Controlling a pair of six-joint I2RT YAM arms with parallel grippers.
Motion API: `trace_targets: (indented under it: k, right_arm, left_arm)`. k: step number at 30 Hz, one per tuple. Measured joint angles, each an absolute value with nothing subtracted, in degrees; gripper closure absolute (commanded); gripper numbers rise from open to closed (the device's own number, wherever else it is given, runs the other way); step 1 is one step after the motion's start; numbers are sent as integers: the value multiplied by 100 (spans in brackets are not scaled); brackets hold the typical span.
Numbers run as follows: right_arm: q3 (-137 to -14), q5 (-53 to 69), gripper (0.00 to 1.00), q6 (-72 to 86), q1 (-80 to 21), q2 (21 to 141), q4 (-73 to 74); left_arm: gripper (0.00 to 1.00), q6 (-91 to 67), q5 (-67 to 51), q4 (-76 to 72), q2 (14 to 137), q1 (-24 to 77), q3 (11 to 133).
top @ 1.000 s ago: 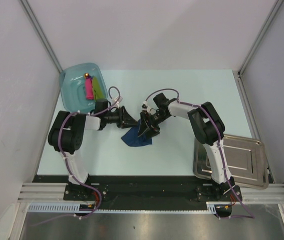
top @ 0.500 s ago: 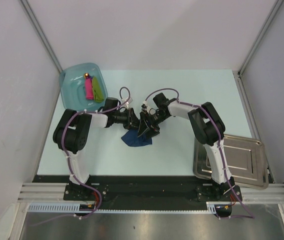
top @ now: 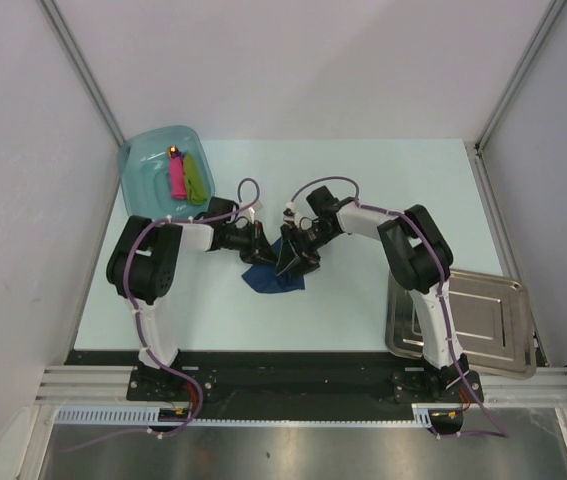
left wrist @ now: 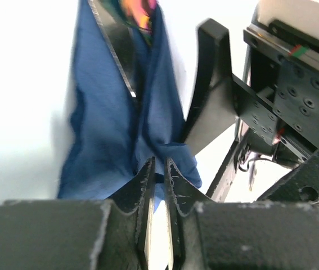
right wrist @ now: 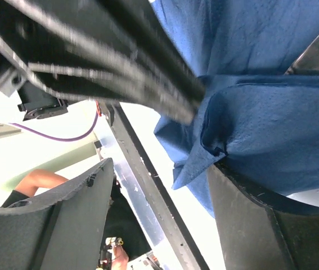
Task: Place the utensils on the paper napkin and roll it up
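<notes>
The paper napkin [top: 275, 279], dark blue and crumpled into folds, lies at the table's middle between both grippers. My left gripper [top: 263, 252] reaches in from the left. In the left wrist view its jaws [left wrist: 159, 163] stand closed to a thin slit, pinching the napkin's [left wrist: 108, 118] near fold. My right gripper [top: 292, 262] is open over the napkin's far side. One finger [right wrist: 260, 225] presses against the cloth [right wrist: 272, 118] and the other finger [right wrist: 52, 225] stands clear of it. One small orange utensil [top: 174, 152] lies in the teal tub. A blurred orange-red bit [left wrist: 139, 11] shows inside the fold.
The pale teal tub [top: 146, 185] at the back left also holds a pink roll [top: 176, 177] and a lime-green roll [top: 195, 178]. A steel tray [top: 483, 320] sits at the near right beside the right arm's base. White walls close in both sides.
My left gripper has moved down to the napkin, and its jaws have closed down onto the fold. The right gripper has hardly moved and stays open.
</notes>
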State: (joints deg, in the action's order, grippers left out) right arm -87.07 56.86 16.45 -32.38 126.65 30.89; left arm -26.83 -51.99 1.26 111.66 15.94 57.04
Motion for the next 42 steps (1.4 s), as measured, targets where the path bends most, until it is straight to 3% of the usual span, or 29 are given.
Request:
trace_targets:
  k: [9, 19, 37, 42]
  right_arm:
    - [-8643, 5690, 27, 1719, -3242, 12610, 2945]
    - [-8643, 5684, 24, 1752, -3306, 12610, 2834]
    - [-8646, 5677, 24, 1798, -3347, 12610, 2731]
    - [-8646, 5662, 24, 1798, -3358, 12610, 2729]
  left_arm:
    - [84, -2685, -5120, 150, 11166, 1389, 5719]
    - [65, -3000, -5280, -491, 11163, 1275, 5655]
    - [56, -3044, -5476, -532, 11163, 1667, 5669]
    - [62, -2934, -5551, -373, 11163, 1695, 5669]
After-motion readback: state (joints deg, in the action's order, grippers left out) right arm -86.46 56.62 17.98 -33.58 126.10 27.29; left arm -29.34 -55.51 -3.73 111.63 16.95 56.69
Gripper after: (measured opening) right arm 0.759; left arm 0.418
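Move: The rolled-over edge of the navy napkin, at its near end, sits practically at the left fingertips, about 1 cm to their right and 1 cm lower. From the left hand the knife's middle lies some 3 cm ahead and 3 cm right, and the spoon's bowl roughly 6 cm ahead and 4 cm right, both about 2 cm lower. From the right hand that napkin edge is about 2 cm ahead, 2 cm left and 1 cm down. The napkin's rolled edge, pinched at its near end in the almost shut left fingers, is drawn about 2.5 cm forward and to the left; the fingers then open and let go. The left hand rises 1 cm and swings back and right some 3.5 cm to near its starting place, fingers now nearly half open around the near end. The right hand, still wide open with its forward finger against the fold, creeps 1 cm left. ##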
